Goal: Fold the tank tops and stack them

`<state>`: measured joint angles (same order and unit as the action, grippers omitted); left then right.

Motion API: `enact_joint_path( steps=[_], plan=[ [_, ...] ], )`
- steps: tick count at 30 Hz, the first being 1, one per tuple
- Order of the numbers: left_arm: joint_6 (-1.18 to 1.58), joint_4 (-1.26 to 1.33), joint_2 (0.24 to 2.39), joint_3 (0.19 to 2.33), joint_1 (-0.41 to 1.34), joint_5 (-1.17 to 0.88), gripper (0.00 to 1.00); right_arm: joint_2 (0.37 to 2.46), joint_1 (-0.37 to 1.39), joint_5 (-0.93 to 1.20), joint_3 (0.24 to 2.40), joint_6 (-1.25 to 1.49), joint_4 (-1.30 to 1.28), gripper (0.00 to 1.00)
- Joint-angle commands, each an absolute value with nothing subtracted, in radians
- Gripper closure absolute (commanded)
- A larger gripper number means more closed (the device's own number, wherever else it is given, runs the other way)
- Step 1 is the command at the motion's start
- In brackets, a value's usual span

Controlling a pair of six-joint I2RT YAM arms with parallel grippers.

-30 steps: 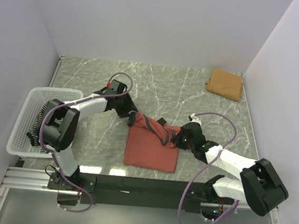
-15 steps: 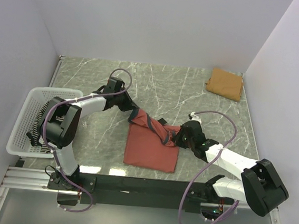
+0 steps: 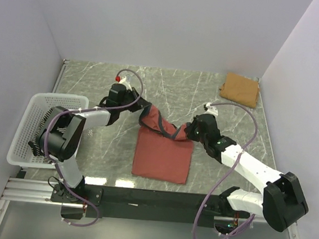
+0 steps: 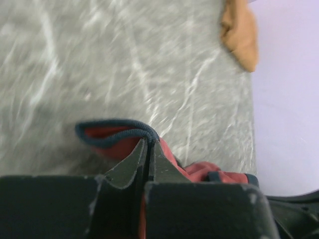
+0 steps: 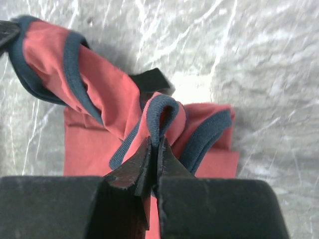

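Note:
The rust-red tank top [image 3: 161, 156] lies mid-table, its lower part flat and its upper part lifted into a bunched band. My left gripper [image 3: 142, 107] is shut on the dark-trimmed strap [image 4: 117, 135] at the top's left shoulder. The right gripper [image 3: 185, 131] is shut on the other strap's trim [image 5: 160, 112], raised off the table. A folded tan-brown tank top [image 3: 240, 89] rests in the far right corner, also in the left wrist view as the tan-brown tank top [image 4: 241, 32]. Striped cloth [image 3: 38, 133] shows inside the basket.
The white mesh basket [image 3: 25, 112] stands at the table's left edge, beside the left arm. White walls close the table on three sides. The black rail [image 3: 157, 198] with both arm bases runs along the near edge.
My left gripper has closed on the left strap and lifted it toward the back. The right gripper has risen and moved back with its strap, pulling the top's upper part off the table.

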<state>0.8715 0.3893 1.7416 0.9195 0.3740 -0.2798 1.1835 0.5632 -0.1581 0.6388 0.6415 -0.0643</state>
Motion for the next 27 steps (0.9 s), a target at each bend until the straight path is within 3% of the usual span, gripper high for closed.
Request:
enact_joint_path(
  steps=[1, 11, 13, 15, 16, 18, 19, 22, 27],
  plan=[
    [0.782, 0.587, 1.678, 0.919, 0.368, -0.314, 0.96, 1.209, 0.549, -0.238, 0.706, 0.608, -0.045, 1.0],
    [0.666, 0.626, 1.745, 0.983, 0.367, -0.284, 0.94, 1.311, 0.399, -0.227, 0.775, 0.543, 0.095, 1.0],
    [0.661, 0.597, 1.782, 1.011, 0.364, -0.25, 0.79, 1.339, 0.361, -0.201, 0.784, 0.538, 0.174, 0.98],
    [0.667, 0.527, 1.863, 1.101, 0.361, -0.198, 0.62, 1.412, 0.31, -0.161, 0.816, 0.542, 0.225, 0.84],
    [0.67, 0.44, 1.891, 1.135, 0.36, -0.177, 0.57, 1.454, 0.292, -0.141, 0.856, 0.54, 0.197, 0.7],
    [0.683, 0.329, 1.954, 1.234, 0.359, -0.124, 0.37, 1.573, 0.267, -0.092, 0.983, 0.537, 0.111, 0.65],
    [0.695, 0.302, 1.959, 1.245, 0.357, -0.1, 0.34, 1.598, 0.262, -0.083, 1.006, 0.534, 0.071, 0.53],
    [0.745, 0.25, 1.924, 1.224, 0.351, -0.005, 0.34, 1.641, 0.259, -0.064, 1.043, 0.531, 0.037, 0.43],
    [0.801, 0.03, 2.002, 1.393, 0.319, 0.008, 0.36, 1.749, 0.242, -0.052, 1.168, 0.557, -0.096, 0.42]
  ],
)
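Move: The left hand's pinched shoulder of the red tank top is bound for a spot about 7 cm ahead, straight out and 9 cm down. The right hand's shoulder goes some 17 cm ahead, 4 cm right and 9 cm down. From the right hand, the flat lower half lies about 12 cm back, 9 cm left, 10 cm below; the brown folded top lies 28 cm ahead, 30 cm right, 10 cm below. Both hands swing the held shoulders forward, right about 15 cm, left about 8, opening to release the cloth. ##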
